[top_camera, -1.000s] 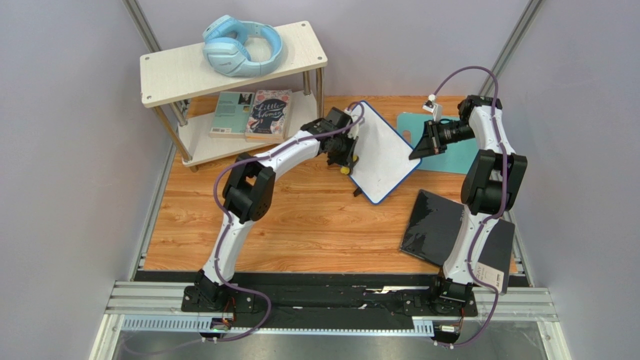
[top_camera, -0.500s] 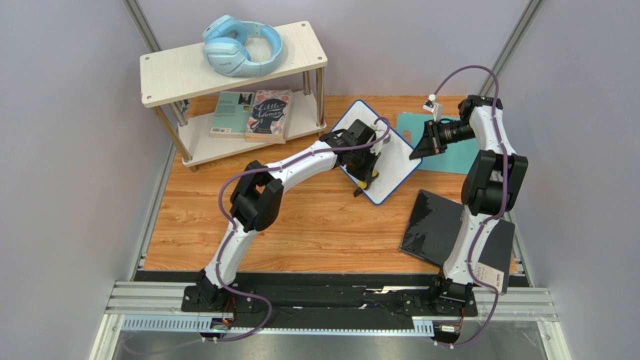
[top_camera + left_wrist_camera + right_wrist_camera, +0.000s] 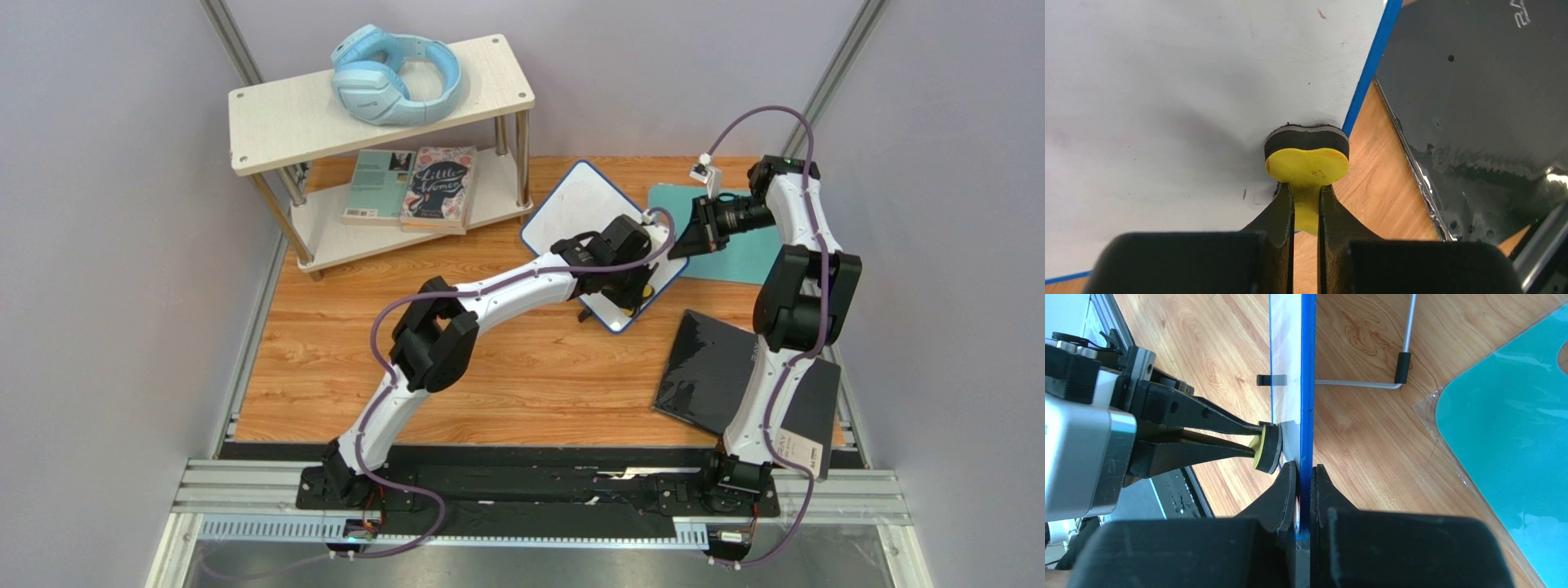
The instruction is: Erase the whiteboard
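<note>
The whiteboard (image 3: 570,211) stands tilted on the wood table, white with a thin blue frame; its face looks nearly clean in the left wrist view (image 3: 1198,86), with only faint specks. My left gripper (image 3: 628,279) is shut on a small yellow eraser (image 3: 1307,166), whose black felt pad (image 3: 1306,133) presses on the board near its right blue edge. My right gripper (image 3: 680,245) is shut on the board's blue edge (image 3: 1308,386) and holds it upright. The eraser (image 3: 1267,447) sits just left of my right gripper's fingers (image 3: 1287,484).
A teal mat (image 3: 748,251) lies behind the board. A glossy black panel (image 3: 711,368) lies at the right front, close to the eraser in the left wrist view (image 3: 1475,92). A two-tier shelf (image 3: 294,110) holds blue headphones (image 3: 393,74) and books (image 3: 411,184). The board's stand foot (image 3: 1401,366) rests on the table.
My left gripper has swept the eraser rightward across the board, from its left edge to its right lower edge. The right gripper has kept its hold on the board's edge.
</note>
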Motion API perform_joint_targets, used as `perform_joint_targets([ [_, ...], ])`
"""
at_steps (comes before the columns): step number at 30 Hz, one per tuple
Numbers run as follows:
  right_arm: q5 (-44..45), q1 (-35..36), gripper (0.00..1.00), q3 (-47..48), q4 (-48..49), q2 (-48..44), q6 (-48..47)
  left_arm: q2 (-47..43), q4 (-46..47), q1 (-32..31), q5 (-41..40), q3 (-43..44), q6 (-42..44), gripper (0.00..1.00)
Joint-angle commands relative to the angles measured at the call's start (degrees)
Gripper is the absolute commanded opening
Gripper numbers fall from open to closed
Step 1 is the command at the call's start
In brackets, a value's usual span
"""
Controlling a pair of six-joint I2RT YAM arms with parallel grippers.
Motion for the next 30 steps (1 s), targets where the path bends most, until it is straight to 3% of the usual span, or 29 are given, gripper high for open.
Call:
perform_joint_targets([
  [1, 4.29, 1.29, 0.0, -0.7, -14.06, -1.98, -5.51, 0.21, 6.23, 1.02, -18.65, -3.5, -1.44, 0.0],
  [8, 4.81, 1.29, 0.0, -0.44, -14.06, -2.33, -5.43, 1.53, 6.05, 5.15, -22.44, -2.8, -4.69, 0.0],
  [15, 6.05, 1.29, 0.0, 0.35, -14.15, -2.59, -5.25, -0.66, 9.05, 9.54, -23.94, -7.63, -5.74, 0.0],
  [30, 7.28, 1.29, 0.0, 2.37, -14.15, -2.86, -4.11, -7.15, 9.22, 11.31, -26.22, -14.65, -7.42, 0.0],
])
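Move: The left hand holds the yellow eraser at the near right end of the tilted whiteboard. The board's middle is about 10 cm ahead, 4 cm left and 3 cm higher. The board's left foot lies roughly 11 cm ahead and 16 cm left, its near foot about 8 cm left and level in reach, both some 7 cm below. From the right hand, gripping the right corner, the board's middle is about 4 cm ahead, 13 cm left and 5 cm lower. Slowly at first, then fast, the left hand sweeps forward and left some 18 cm, nearly level, with the eraser's dark pad against the whiteboard, along the lower long edge towards the left foot. Its wrist turns about 30 degrees counter-clockwise while the fingers keep the eraser pinched. The right hand keeps hold of the right corner, going about 1 cm forward before easing partly back. ##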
